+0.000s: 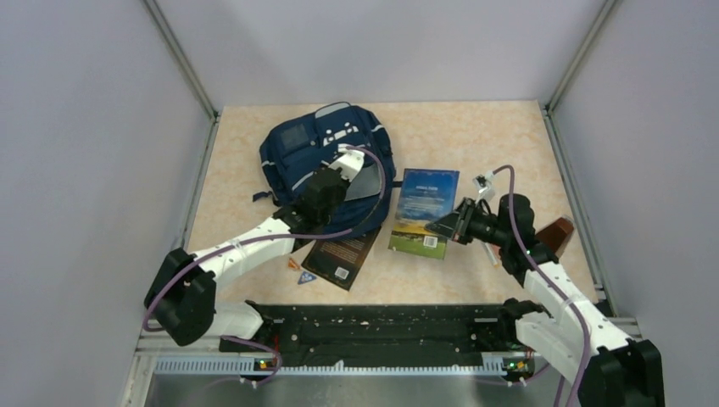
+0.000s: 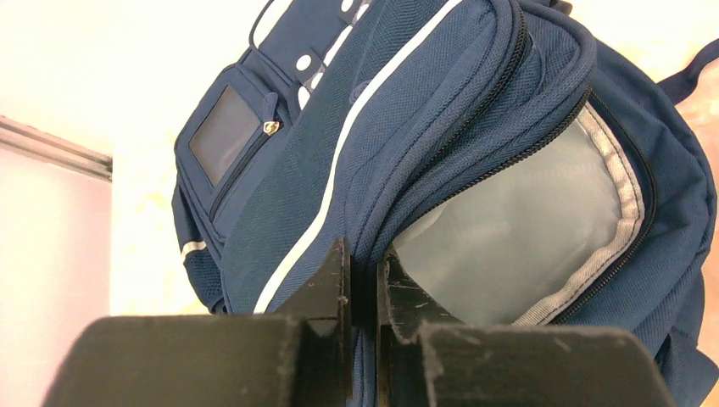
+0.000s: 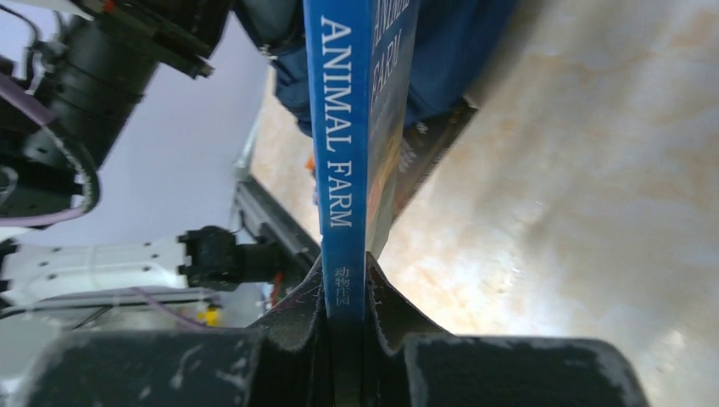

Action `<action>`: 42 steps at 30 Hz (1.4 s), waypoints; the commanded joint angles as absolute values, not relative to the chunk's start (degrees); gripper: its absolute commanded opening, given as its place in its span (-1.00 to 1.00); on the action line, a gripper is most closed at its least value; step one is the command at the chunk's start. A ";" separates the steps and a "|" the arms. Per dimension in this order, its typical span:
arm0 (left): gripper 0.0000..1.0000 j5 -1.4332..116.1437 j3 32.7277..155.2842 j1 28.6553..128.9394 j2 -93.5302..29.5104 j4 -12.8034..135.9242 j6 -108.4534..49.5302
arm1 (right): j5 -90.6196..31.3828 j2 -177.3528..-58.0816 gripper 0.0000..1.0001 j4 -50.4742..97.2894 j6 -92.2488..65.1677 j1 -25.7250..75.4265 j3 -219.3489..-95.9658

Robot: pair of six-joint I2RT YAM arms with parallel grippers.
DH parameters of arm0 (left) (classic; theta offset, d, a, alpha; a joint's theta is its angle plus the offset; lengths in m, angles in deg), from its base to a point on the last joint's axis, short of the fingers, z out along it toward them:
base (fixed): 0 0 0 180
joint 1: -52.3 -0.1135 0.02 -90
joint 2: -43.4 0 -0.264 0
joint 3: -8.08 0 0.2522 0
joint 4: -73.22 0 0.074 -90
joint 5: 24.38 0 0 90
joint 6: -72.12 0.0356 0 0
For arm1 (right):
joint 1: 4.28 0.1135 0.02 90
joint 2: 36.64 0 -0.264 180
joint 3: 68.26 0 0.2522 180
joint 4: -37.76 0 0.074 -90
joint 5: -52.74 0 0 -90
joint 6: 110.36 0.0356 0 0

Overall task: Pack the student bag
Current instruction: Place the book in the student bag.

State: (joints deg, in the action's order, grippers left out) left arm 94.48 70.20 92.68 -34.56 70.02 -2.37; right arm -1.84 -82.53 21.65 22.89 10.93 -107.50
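The student bag (image 1: 314, 144), a navy backpack with pale stripes, lies at the back left of the table. Its main compartment gapes and shows a pale grey lining (image 2: 526, 220). My left gripper (image 2: 366, 280) is shut on the zippered edge of the student bag's (image 2: 407, 102) opening, pinching the navy fabric. A blue book titled Animal Farm (image 1: 424, 210) sits just right of the bag. My right gripper (image 3: 343, 292) is shut on the blue book's spine (image 3: 343, 127), at its right side (image 1: 449, 225) in the top view.
A dark book (image 1: 343, 257) lies partly under the bag's near edge, with a small blue and orange triangular item (image 1: 301, 271) beside it. A brown object (image 1: 555, 235) rests near the right wall. Grey walls and metal rails enclose the table.
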 commanded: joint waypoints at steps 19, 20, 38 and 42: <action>-1.00 87.03 69.50 90.07 -26.84 75.81 -10.23 | 7.09 -110.21 -1.00 64.80 44.47 19.28 -112.06; -1.00 86.71 69.30 89.90 -26.71 75.98 -10.26 | 7.23 -111.41 -1.00 67.12 46.08 19.28 -111.66; -1.00 81.71 67.89 87.10 -25.15 76.97 -14.25 | 5.94 -125.38 -1.00 78.17 52.34 24.90 -113.23; -1.00 80.04 67.07 86.52 -24.27 77.29 -13.95 | 3.67 -130.23 -1.00 80.36 53.55 24.83 -111.90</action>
State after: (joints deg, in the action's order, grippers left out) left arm 82.09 66.85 87.08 -28.68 68.89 -12.01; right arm 5.59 -127.35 74.55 54.03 24.61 -112.07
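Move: The right hand grips the book upright by its spine; the bag's open mouth lies about 17 cm to its left, 8 cm ahead and some 9 cm lower. The black book lies about 23 cm to its left and 9 cm nearer the base, flat on the table some 14 cm below. The left hand is already holding up the bag's flap, with the mouth about 6 cm to its right, 7 cm back and 11 cm below. Leftward about 12 cm, easing some 3 cm forward, the right hand carries the book to the bag's mouth, rising roughly 4 cm late on before dropping about 6 cm at the end. Its wrist turns some 30 degrees, swinging the fingers to point more to the left, grip kept. The left hand keeps the flap pinched and raised nearly in place, rolling slightly. ##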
